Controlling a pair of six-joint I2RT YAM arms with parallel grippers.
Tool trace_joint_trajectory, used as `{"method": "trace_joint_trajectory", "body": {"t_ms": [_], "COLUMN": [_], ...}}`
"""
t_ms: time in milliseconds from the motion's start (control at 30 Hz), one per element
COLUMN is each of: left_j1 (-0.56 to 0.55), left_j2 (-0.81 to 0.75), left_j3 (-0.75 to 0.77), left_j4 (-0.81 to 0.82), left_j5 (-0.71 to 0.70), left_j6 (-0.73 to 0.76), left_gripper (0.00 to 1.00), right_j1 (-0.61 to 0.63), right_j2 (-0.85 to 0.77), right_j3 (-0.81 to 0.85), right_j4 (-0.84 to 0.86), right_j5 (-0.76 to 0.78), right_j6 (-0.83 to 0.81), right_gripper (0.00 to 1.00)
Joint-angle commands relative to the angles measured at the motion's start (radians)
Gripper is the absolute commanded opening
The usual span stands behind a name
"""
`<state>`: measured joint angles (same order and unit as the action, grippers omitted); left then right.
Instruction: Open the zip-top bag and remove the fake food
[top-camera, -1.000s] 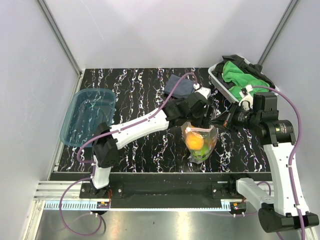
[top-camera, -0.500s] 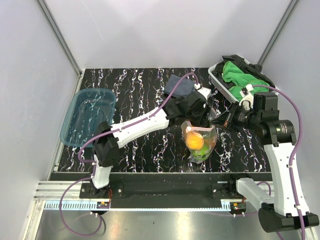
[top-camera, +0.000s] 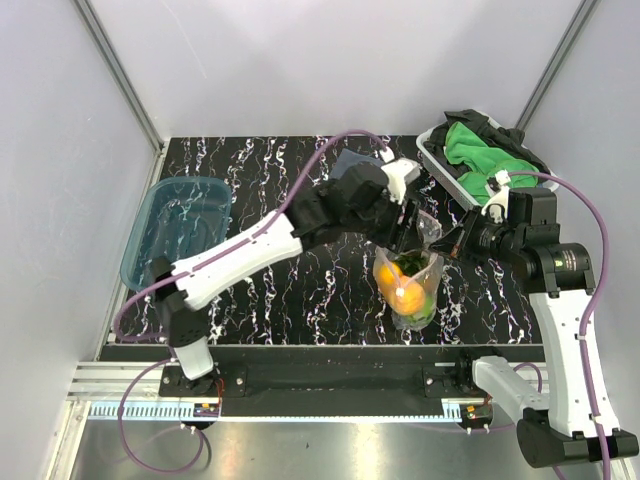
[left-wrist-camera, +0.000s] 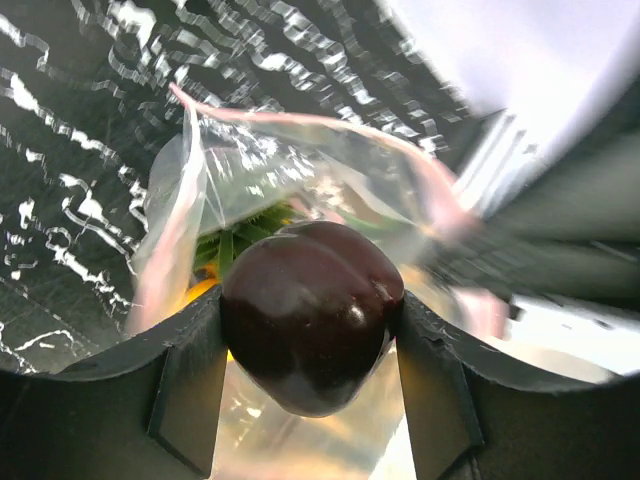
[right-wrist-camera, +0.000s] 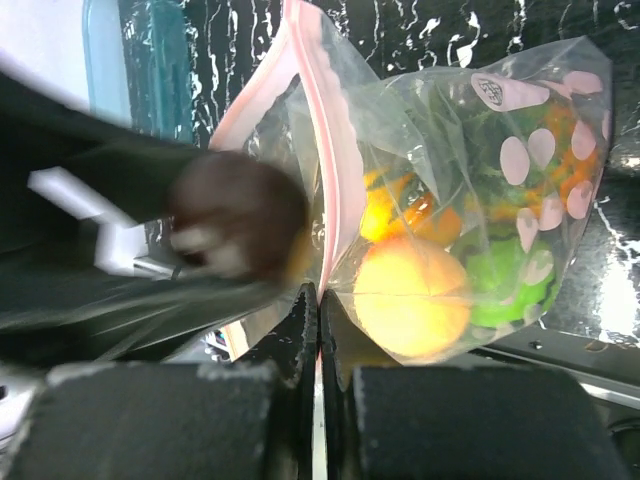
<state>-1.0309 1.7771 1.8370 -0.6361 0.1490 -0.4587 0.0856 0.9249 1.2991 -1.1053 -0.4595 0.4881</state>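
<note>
The clear zip-top bag (top-camera: 412, 290) hangs above the table with its mouth open, pink zip strip (left-wrist-camera: 300, 125) spread wide. My left gripper (left-wrist-camera: 305, 330) is shut on a dark, glossy piece of fake food (left-wrist-camera: 310, 310), held just above the bag's mouth (top-camera: 408, 240). My right gripper (right-wrist-camera: 320, 295) is shut on the bag's pink strip (right-wrist-camera: 325, 180) at its right edge (top-camera: 440, 245). Inside the bag lie an orange-yellow ball (right-wrist-camera: 410, 295), a green ball (right-wrist-camera: 510, 280) and a leafy green piece (left-wrist-camera: 240, 240).
A translucent blue tub (top-camera: 178, 232) stands at the left of the black marbled table. A white basket (top-camera: 435, 160) with green cloths (top-camera: 480, 150) sits at the back right. A dark cloth (top-camera: 345, 160) lies behind my left arm.
My left gripper has closed on the dark piece inside the bag's mouth and risen with it. The left arm has lifted. The bag now hangs slightly lower and to the right.
</note>
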Motion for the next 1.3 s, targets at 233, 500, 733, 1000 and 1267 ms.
{"method": "trace_joint_trajectory", "body": {"t_ms": [233, 500, 733, 1000, 1267], "left_j1": [0.103, 0.503, 0.912, 1.116, 1.166], "left_j2": [-0.358, -0.654, -0.674, -0.613, -0.512], "left_j3": [-0.114, -0.438, -0.619, -0.85, -0.94], "left_j4": [0.015, -0.095, -0.135, -0.071, -0.013], "left_j5": [0.08, -0.125, -0.247, -0.326, -0.313], "left_j6": [0.068, 0.025, 0.014, -0.097, -0.095], "left_gripper": [0.0, 0.0, 0.0, 0.01, 0.26], "right_j1": [0.005, 0.006, 0.005, 0.005, 0.013], "right_j2": [-0.011, 0.023, 0.045, 0.066, 0.075], "right_j3": [-0.008, 0.02, 0.048, 0.06, 0.075], "right_j4": [0.013, 0.025, 0.016, 0.019, 0.009], "right_j5": [0.019, -0.008, -0.039, -0.08, -0.074], "right_j6": [-0.029, -0.026, -0.017, -0.01, -0.022], "right_gripper": [0.0, 0.0, 0.0, 0.0, 0.0]}}
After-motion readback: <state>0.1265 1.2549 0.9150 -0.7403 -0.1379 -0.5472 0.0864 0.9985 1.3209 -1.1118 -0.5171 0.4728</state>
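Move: The dark fake food is already in my left fingers at the bag's mouth; the teal bin I take it to is centred about 53 cm left, 12 cm ahead and 23 cm below. The bag's middle is some 4 cm right, 1 cm ahead and 15 cm below, and the grey cloth 28 cm ahead, 8 cm left, on the table. From my right hand, still pinching the bag's rim, the bin is about 60 cm left and 14 cm ahead. I lift my left hand roughly 9 cm away from the open bag, swing it nearly 50 cm left across the table, then sink it steeply towards the near, right part of the teal bin. On the way I turn the wrist some 80 degrees counter-clockwise, the fingers keeping their grip on the dark food. My right hand holds the bag's rim nearly in place. ##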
